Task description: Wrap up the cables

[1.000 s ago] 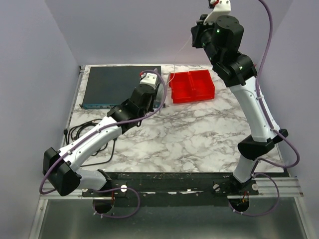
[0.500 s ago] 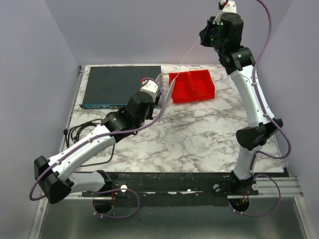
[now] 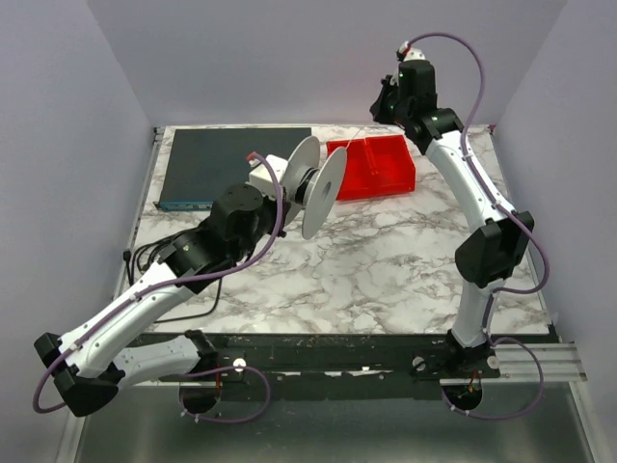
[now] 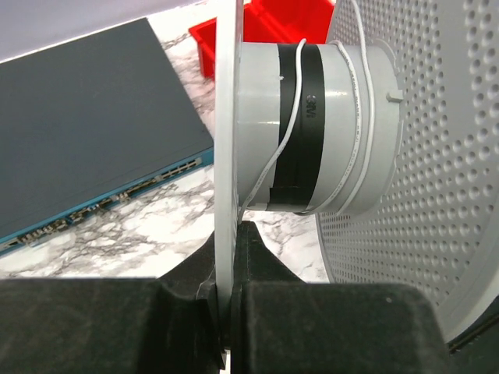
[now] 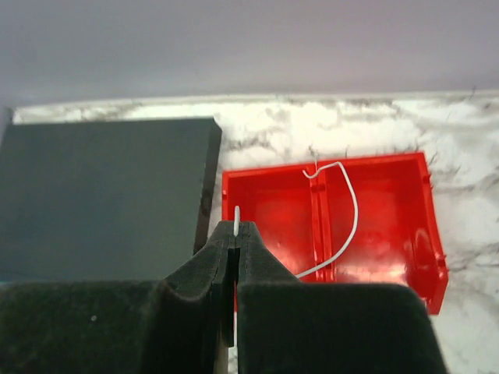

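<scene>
The cable (image 4: 284, 132) is a thin white wire lying over the black-taped hub of a grey spool (image 4: 312, 125), which has one perforated flange (image 4: 437, 156). My left gripper (image 4: 234, 234) is shut on the edge of the spool's other, plain flange (image 4: 226, 117) and holds the spool (image 3: 313, 183) in the air over the table's middle. My right gripper (image 5: 236, 227) is shut on the cable's end, a short white tip showing above its fingers. From there the cable (image 5: 351, 210) curves in a loose arc over the red bin (image 5: 374, 226). The right gripper (image 3: 384, 101) hangs high above the back of the table.
A two-part red bin (image 3: 371, 166) sits at the back centre of the marble table (image 3: 386, 260). A flat dark box with a blue front edge (image 3: 231, 164) lies at the back left. Black cords (image 3: 154, 256) lie coiled by the left edge.
The left arm has drawn back, risen and turned the spool, so its two flanges now show side on. The right arm has come down and reached further back, still gripping the cable.
</scene>
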`<state>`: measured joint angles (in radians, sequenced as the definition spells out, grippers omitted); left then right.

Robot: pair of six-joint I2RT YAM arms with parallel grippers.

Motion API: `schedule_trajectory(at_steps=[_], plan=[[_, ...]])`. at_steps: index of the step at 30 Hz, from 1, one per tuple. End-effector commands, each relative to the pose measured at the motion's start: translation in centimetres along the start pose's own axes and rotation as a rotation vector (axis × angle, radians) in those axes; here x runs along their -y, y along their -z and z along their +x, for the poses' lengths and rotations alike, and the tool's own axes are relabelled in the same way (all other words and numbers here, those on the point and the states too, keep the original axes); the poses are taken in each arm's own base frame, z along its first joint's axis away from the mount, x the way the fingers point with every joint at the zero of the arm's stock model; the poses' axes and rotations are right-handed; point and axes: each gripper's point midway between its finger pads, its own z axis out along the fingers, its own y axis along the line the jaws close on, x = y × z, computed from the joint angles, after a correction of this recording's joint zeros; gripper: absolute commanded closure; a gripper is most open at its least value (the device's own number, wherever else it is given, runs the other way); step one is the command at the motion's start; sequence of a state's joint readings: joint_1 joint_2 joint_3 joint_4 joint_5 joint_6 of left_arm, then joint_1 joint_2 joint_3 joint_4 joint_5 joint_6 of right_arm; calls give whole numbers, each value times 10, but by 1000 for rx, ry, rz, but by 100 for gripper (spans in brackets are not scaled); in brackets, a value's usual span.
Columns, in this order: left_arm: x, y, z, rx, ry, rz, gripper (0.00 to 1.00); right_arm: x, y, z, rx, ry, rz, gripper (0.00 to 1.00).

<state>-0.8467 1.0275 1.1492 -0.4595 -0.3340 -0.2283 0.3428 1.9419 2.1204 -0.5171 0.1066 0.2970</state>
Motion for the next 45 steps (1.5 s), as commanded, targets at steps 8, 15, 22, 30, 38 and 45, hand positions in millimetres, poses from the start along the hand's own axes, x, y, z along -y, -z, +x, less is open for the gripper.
schedule_trajectory(at_steps=[8,15,22,30,38,45], plan=[[12,43,-98,190,295,66,100,-20,2,82,-103,-153,-153,99],[-14,37,-129,232,517,-85,100,-65,45,141,-128,-196,-242,99],[-34,18,-143,260,647,-186,100,-107,89,169,-115,-205,-280,99],[-67,-22,-131,236,641,-360,100,-133,128,170,-84,-185,-260,99],[-74,-63,-95,135,495,-452,100,-144,148,154,-66,-44,-191,99],[-63,-83,-50,26,370,-419,100,-143,156,130,-19,55,-160,99]])
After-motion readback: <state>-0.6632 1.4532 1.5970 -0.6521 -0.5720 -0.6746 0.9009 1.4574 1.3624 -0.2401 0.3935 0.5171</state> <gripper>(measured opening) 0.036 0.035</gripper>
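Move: The spool's hub, with the left hand pinching its left flange, sits about 7 cm ahead of that hand, 7 cm to its right and slightly higher. From the right hand, which holds the white cable's end, the hub is roughly 20 cm back and 18 cm left, about level. The red bin lies nearly 30 cm below the right hand, some 6 cm farther out and about straight ahead; the dark switch is about 33 cm ahead of the left hand, 18 cm left and 30 cm down. The white cable, still pinched by the right hand, is taken down about 12 cm on the spool's far side, then sweeps back some 22 cm and left 14 cm below the spool, rising again on the near side. Meanwhile the left hand keeps its grip on the flange, lifts the spool 11 cm, then carries it forward and lowers it, turning about 30 degrees counter-clockwise. ##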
